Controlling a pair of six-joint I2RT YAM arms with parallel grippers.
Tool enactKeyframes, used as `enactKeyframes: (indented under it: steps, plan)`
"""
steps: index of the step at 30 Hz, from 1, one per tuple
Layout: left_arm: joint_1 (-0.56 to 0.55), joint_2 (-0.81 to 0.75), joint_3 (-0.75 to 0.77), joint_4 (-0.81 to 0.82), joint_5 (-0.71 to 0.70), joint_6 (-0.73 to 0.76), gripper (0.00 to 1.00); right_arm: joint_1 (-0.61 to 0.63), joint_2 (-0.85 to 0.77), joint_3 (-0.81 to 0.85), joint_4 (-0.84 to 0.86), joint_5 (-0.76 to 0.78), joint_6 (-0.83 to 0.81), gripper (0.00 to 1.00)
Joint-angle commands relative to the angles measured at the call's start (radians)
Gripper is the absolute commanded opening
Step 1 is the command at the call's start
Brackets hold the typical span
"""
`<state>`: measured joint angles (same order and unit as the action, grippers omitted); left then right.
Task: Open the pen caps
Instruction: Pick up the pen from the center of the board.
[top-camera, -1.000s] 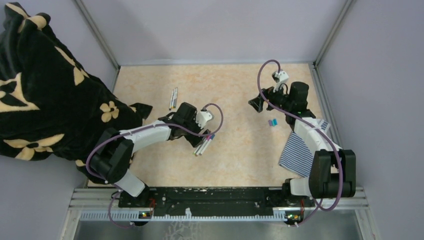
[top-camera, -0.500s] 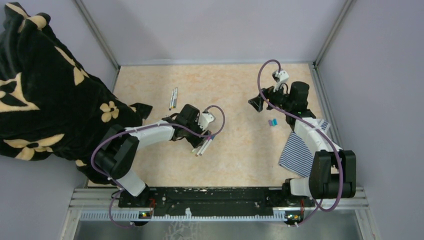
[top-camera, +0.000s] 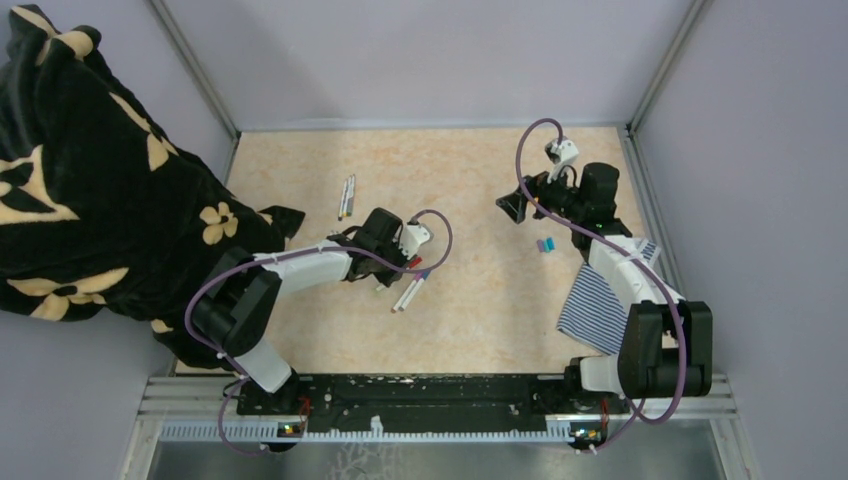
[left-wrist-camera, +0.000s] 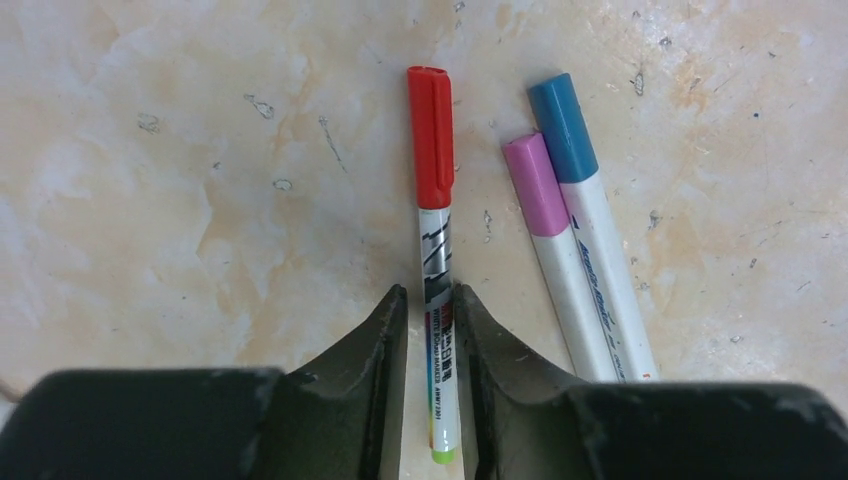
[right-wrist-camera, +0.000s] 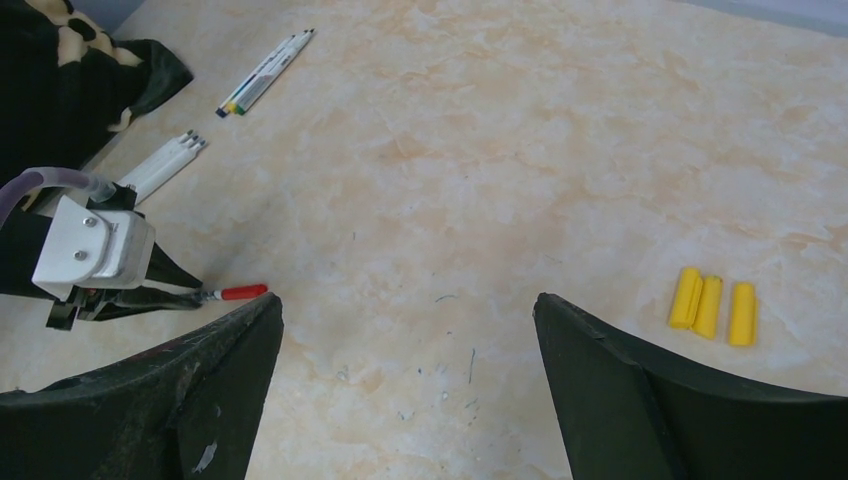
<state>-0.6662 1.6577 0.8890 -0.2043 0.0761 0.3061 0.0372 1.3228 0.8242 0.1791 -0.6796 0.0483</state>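
A thin white pen with a red cap lies on the marbled table. My left gripper has closed round its barrel near the middle, the right finger touching and the left a hair off. Beside it lie two thicker pens, one with a pink cap and one with a blue cap. From above, the left gripper sits mid-table. My right gripper hangs open and empty above bare table at the back right. Loose yellow caps lie to its right.
Three more slim pens lie at the back left. A purple and a teal cap rest near the right arm. A blue-and-white striped cloth lies at the right edge. A black flowered blanket hangs over the left wall.
My left gripper has narrowed from wide open down onto the red-capped pen's barrel and shifted slightly. The right arm has stayed put.
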Motion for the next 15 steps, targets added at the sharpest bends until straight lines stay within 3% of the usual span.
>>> enactKeyframes:
  steps: [1,6,15]
  plan:
    - [-0.003,0.037,0.005,-0.029,-0.029,0.004,0.24,0.009,-0.035,-0.009,0.053,-0.055,0.004,0.95]
    - [-0.003,0.044,0.012,-0.037,-0.03,0.003,0.0,0.009,-0.022,-0.032,0.104,-0.168,0.003,0.95]
    - [0.021,-0.021,0.008,-0.038,0.019,0.024,0.0,0.042,-0.078,-0.095,0.195,-0.412,-0.064,0.95]
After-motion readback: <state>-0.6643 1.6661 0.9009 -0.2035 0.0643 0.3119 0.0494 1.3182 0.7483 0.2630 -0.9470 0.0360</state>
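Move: The red pen lies right between my left fingertips, its middle about 1 cm ahead and 1 cm right, a centimetre below. The pink pen lies some 3 cm back and 3 cm right of that hand, the blue pen about 4 cm back and 4 cm right. From my right hand the red pen is roughly 27 cm left, 11 cm back and 19 cm lower; the loose pink and blue caps are about 10 cm right and 4 cm back, equally low. I shut my left fingers from about a third open and pinch the red pen's barrel just below its cap half, down at the board, the hand creeping only half a centimetre forward. Meanwhile my right hand, still wide open, swings about 5 cm back and to the left towards the red pen, level, turning some 15 degrees counter-clockwise. ##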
